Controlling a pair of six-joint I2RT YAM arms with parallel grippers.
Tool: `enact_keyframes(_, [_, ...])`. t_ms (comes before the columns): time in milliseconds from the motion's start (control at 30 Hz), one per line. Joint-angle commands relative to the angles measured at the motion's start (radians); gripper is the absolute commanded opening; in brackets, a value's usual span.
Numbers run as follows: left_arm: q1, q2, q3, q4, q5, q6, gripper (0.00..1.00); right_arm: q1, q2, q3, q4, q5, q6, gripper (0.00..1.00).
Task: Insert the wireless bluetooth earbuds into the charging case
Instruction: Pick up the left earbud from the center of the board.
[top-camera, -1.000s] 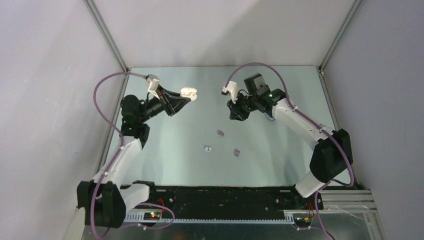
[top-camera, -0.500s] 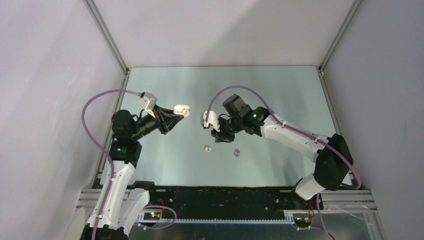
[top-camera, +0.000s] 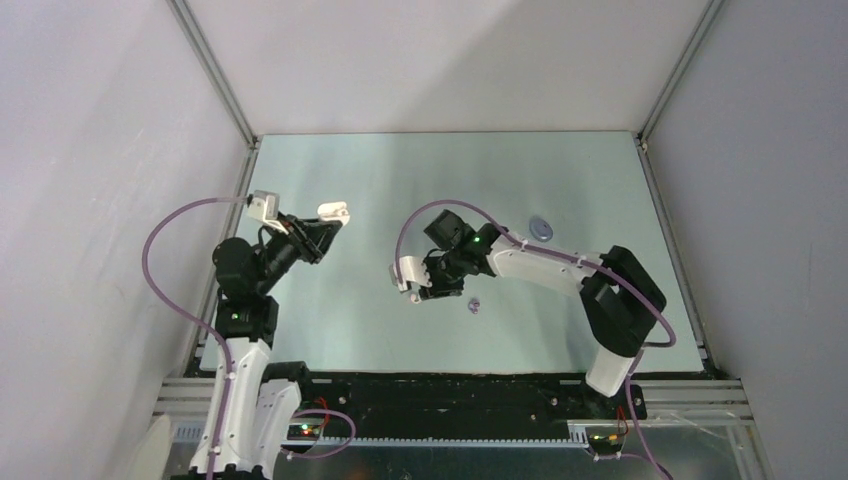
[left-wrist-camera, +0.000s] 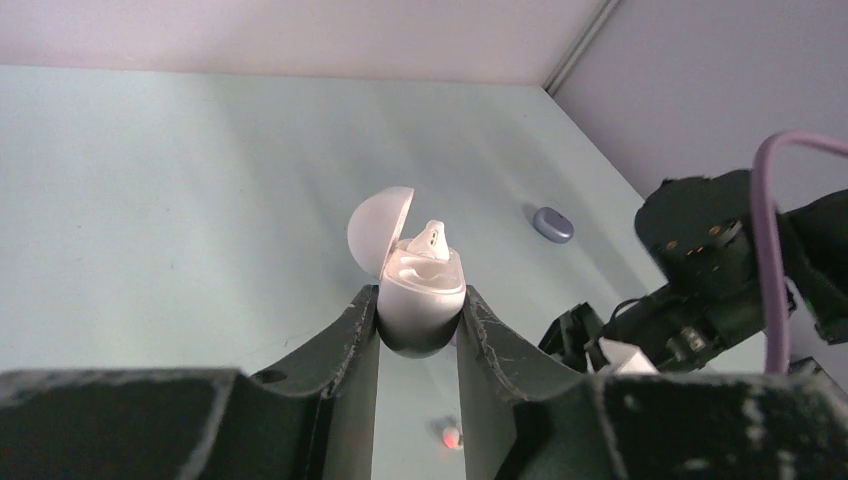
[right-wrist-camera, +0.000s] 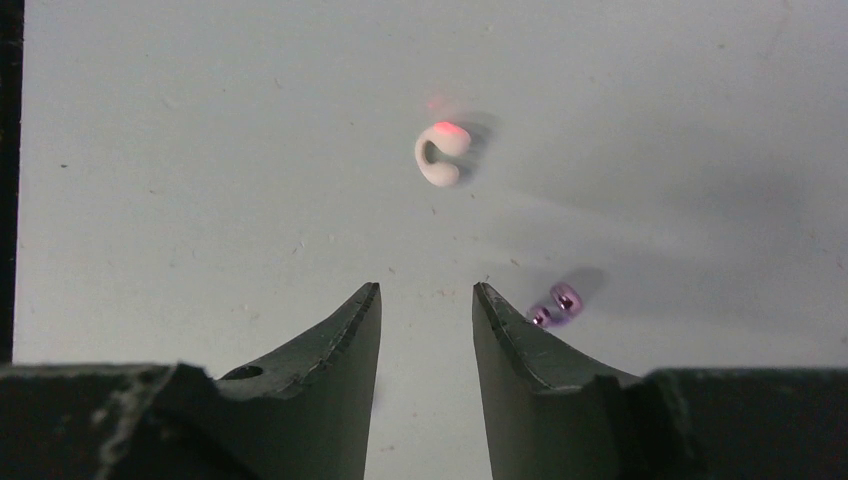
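My left gripper is shut on the white charging case, which it holds in the air with the lid open. One white earbud sits in the case. In the top view the case is left of centre. A second white earbud, glowing red, lies on the table just ahead of my right gripper, which is open and empty. A purple earbud lies beside its right finger and also shows in the top view.
A closed purple case lies on the table behind the right arm and shows in the left wrist view too. The right arm stretches across the middle of the pale green table. White walls enclose the table.
My left gripper has drawn back left and nearer with the case. The right arm has swung left and nearer over the loose earbuds, its jaws wider, uncovering the purple case.
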Motion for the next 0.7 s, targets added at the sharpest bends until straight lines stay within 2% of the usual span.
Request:
enact_keyframes(0, [0.026,-0.039,0.014,-0.010,-0.027,0.006,0.00,0.027,0.037,0.003,0.063,0.024,-0.046,0.45])
enact_keyframes(267, [0.055,-0.061,0.033,-0.064,-0.018,0.014,0.00,0.055,0.113,0.021,0.085,0.018,-0.062,0.45])
enact_keyframes(667, [0.063,-0.063,0.036,-0.041,-0.018,-0.017,0.00,0.062,0.237,0.096,0.071,0.046,-0.074,0.42])
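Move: The white left earbud lies about 4 cm to the right hand's left, 1 cm ahead and some 8 cm below. One purple earbud is about 7 cm ahead and 1 cm right of that hand, the other 1 cm back and 7 cm right, both also 8 cm down. From the left hand, the white left earbud is roughly 14 cm right, 2 cm back and 26 cm below. The right hand sinks about 6 cm, easing some 2.5 cm left towards the left earbud, fingers staying open. ##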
